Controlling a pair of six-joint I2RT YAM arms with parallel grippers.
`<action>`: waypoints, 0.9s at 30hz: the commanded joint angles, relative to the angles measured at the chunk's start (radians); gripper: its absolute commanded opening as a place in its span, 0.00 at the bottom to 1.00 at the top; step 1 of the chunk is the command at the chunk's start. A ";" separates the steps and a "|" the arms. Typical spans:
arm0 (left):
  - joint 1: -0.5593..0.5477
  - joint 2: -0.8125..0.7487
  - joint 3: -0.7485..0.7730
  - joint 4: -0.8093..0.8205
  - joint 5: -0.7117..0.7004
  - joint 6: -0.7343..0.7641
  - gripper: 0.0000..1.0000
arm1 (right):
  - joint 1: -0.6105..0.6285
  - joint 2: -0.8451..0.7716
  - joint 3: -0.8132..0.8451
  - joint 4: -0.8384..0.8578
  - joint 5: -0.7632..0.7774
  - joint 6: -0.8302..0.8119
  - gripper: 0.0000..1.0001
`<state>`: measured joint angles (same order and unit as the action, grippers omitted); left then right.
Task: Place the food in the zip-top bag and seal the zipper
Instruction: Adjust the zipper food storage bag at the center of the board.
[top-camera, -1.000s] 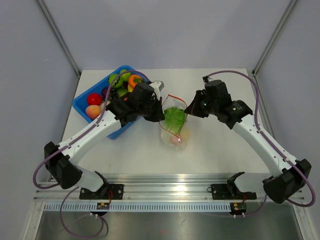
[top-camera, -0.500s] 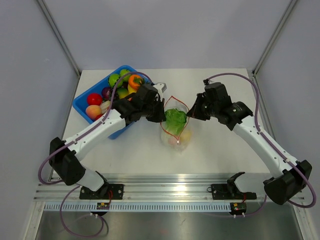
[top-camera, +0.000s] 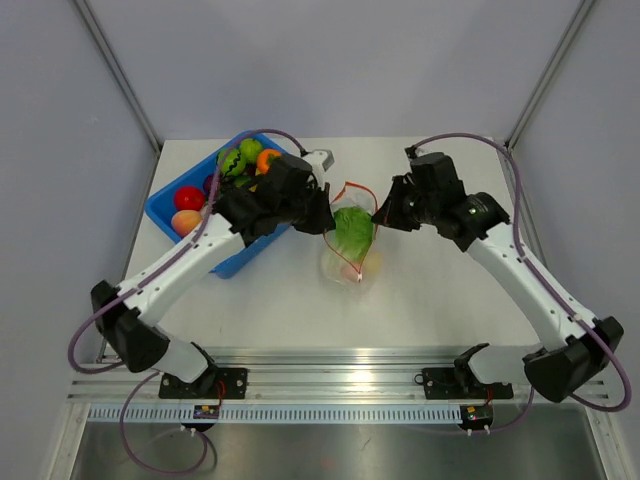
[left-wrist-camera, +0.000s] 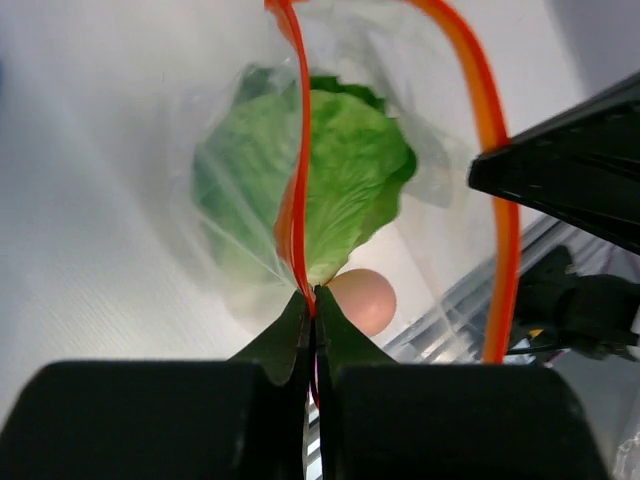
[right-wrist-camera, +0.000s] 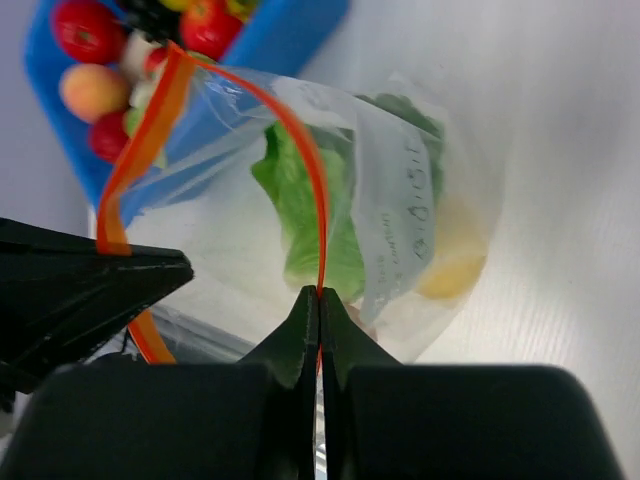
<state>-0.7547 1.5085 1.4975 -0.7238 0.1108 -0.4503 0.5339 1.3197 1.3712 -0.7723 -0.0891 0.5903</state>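
Observation:
The clear zip-top bag (top-camera: 352, 258) hangs mouth-up at the table's middle, held between both arms. Inside it are green lettuce (left-wrist-camera: 345, 165), a peach-coloured piece (left-wrist-camera: 366, 300) and a yellow piece (right-wrist-camera: 450, 276). My left gripper (left-wrist-camera: 313, 296) is shut on one side of the red-orange zipper (left-wrist-camera: 293, 150). My right gripper (right-wrist-camera: 319, 293) is shut on the opposite side of the zipper (right-wrist-camera: 320, 210). The two strips bow apart, so the mouth stands open. More food (top-camera: 188, 197) lies in the blue bin.
The blue bin (top-camera: 160, 213) stands at the back left, right beside my left arm, holding red, green and orange pieces. Frame posts rise at both back corners. A metal rail runs along the near edge.
Both grippers have risen slightly, carrying the bag's mouth with them. The bag hangs a little higher. Both grips are unchanged.

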 joint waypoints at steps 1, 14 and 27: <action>-0.005 -0.143 0.086 0.032 -0.034 0.022 0.00 | 0.009 -0.108 0.088 -0.002 0.005 -0.024 0.00; -0.011 0.012 -0.099 0.115 0.041 -0.011 0.00 | 0.012 -0.019 -0.104 0.036 0.029 -0.032 0.00; -0.011 -0.090 -0.112 0.144 -0.005 -0.016 0.00 | 0.012 -0.082 -0.078 0.022 0.068 -0.049 0.00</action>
<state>-0.7612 1.3304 1.4578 -0.6319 0.1005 -0.4545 0.5369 1.1664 1.3380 -0.7448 -0.0624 0.5705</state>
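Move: My two shut hands hold opposite sides of the bag's open rim, about 11 cm apart. From my left hand, the bag's middle is about 6 cm to the right and some 12 cm below; from my right hand it's 5 cm left and 12 cm below. The lettuce inside is a touch ahead of my left hand, 6 cm right and 9 cm down. The blue bin's middle stands roughly 28 cm left and 15 cm ahead of it. I shake the bag up and down with both hands together, still pinching the rim: a quick lift, a deep drop of some 18 cm with my left hand and 14 with my right, then back up almost as far. My wrists rock about 10 degrees either way, fingertips tipping up on each rise, while my hands ease a couple of centimetres apart. ##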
